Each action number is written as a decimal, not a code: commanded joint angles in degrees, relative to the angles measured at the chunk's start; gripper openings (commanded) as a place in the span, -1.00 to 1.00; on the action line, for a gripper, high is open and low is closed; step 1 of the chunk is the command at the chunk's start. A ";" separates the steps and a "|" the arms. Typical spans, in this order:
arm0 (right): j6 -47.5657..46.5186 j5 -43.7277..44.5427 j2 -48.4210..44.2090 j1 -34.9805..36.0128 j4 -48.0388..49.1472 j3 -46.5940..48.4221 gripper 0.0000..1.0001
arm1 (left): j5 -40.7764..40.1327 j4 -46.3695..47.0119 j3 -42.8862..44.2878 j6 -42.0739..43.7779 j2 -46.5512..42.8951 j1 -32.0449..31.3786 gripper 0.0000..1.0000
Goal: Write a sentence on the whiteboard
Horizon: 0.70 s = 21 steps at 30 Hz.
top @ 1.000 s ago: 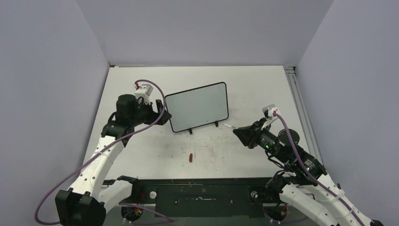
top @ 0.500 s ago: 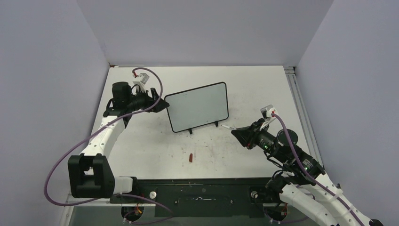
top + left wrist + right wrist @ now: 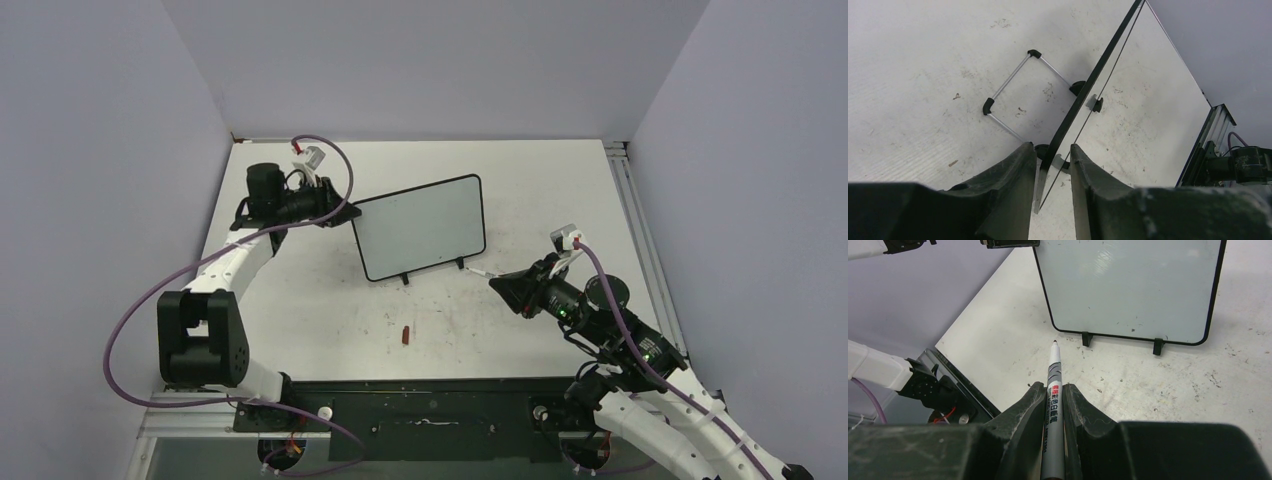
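Note:
The whiteboard stands tilted on two black feet mid-table, its glossy face blank; no sentence shows on it. My left gripper is at the board's upper left corner. In the left wrist view its fingers straddle the black frame edge-on, and the left gripper has narrow gaps on both sides. My right gripper hovers in front of the board's right foot. The right gripper is shut on a grey marker, uncapped, tip pointing at the board's lower left.
A small red cap lies on the smudged white tabletop in front of the board. A wire stand props the board from behind. A metal rail runs along the table's right edge. Grey walls enclose three sides.
My left arm has swung back across the table to the board's left corner, and its jaws have narrowed around the frame. The right gripper edged slightly left with the marker.

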 commanded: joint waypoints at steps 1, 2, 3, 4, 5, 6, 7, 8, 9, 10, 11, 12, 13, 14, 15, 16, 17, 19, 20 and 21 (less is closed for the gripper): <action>0.73 -0.61 0.62 -0.26 3.72 -0.15 -0.89 | 4.27 5.91 1.89 0.63 -0.13 0.55 -0.47; 0.73 -0.58 0.66 -0.25 3.82 -0.23 -0.89 | 4.72 5.99 1.74 0.84 -0.17 0.61 -0.53; 0.75 -0.64 0.75 -0.26 3.85 -0.24 -0.89 | 5.19 5.96 1.67 1.18 -0.21 0.60 -0.60; 0.81 -0.66 0.85 -0.22 3.96 -0.30 -0.89 | 5.73 5.81 1.55 1.63 -0.28 0.59 -0.63; 0.88 -0.74 0.86 -0.29 3.99 -0.32 -0.89 | 6.23 5.53 1.40 2.22 -0.35 0.61 -0.65; 0.90 -0.82 0.89 -0.27 4.00 -0.33 -0.89 | 6.82 5.16 1.24 2.76 -0.50 0.62 -0.68; 0.95 -0.90 0.95 -0.23 3.95 -0.33 -0.89 | 7.34 4.87 1.04 3.36 -0.62 0.62 -0.71; 0.99 -0.99 0.92 -0.26 3.96 -0.33 -0.89 | 7.59 4.48 0.93 3.96 -0.77 0.62 -0.74; 1.04 -1.01 0.88 -0.27 3.88 -0.33 -0.89 | 7.80 4.04 0.72 4.56 -0.89 0.62 -0.76; 1.02 -1.01 0.81 -0.31 3.82 -0.33 -0.89 | 8.05 3.63 0.66 5.07 -0.92 0.62 -0.79; 1.08 -1.01 0.70 -0.29 3.68 -0.33 -0.89 | 8.46 3.23 0.58 5.39 -0.92 0.62 -0.82; 1.08 -1.01 0.64 -0.27 3.54 -0.33 -0.89 | 8.88 2.76 0.56 5.78 -0.85 0.62 -0.85; 1.08 -1.01 0.57 -0.24 3.39 -0.26 -0.89 | 9.51 2.27 0.51 6.21 -0.77 0.62 -0.87; 1.03 -1.02 0.48 -0.24 3.25 -0.24 -0.89 | 9.89 1.75 0.43 6.60 -0.75 0.57 -0.89; 1.08 -1.01 0.38 -0.29 3.10 -0.24 -0.89 | 10.68 1.49 0.34 6.84 -0.67 0.61 -0.91; 1.15 -1.01 0.21 -0.25 2.98 -0.24 -0.89 | 11.08 1.21 0.04 7.05 -0.67 0.62 -0.92; 1.21 -1.01 0.06 -0.26 2.98 -0.36 -0.89 | 11.35 0.81 -0.04 7.49 -0.73 0.62 -0.93; 1.24 -1.10 -0.22 -0.29 2.92 -0.62 -0.89 | 11.67 -2.60 -0.18 9.46 -0.77 0.53 -0.95; 1.30 -1.10 -0.32 -0.28 2.88 -0.74 -0.89 | 11.88 -3.53 -0.28 9.93 -0.75 0.52 -0.95; 1.32 -1.10 -0.41 -0.27 2.93 -0.83 -0.89 | 12.21 -4.32 -0.37 10.11 -0.81 0.48 -0.95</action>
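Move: The whiteboard's left edge, near its upper corner, already stands between your half-open left fingers; the board's middle is about 14 cm to the right, 3 cm back and 6 cm lower. Its left foot sits some 10 cm right and 12 cm back, the red marker cap some 11 cm right and 26 cm back, both roughly 13 cm below. From the right hand the board's middle lies about 14 cm ahead, 16 cm left and 10 cm lower. Close the left gripper to pinch the whiteboard's left edge near the upper corner. Lift only about 1 cm as the fingers shut, then, gripping the edge, draw it some 1.5 cm back and 1 cm right while turning the wrist roughly 10 degrees clockwise and tipping the fingers up slightly. Keep the right hand still, holding the marker beside the board. ##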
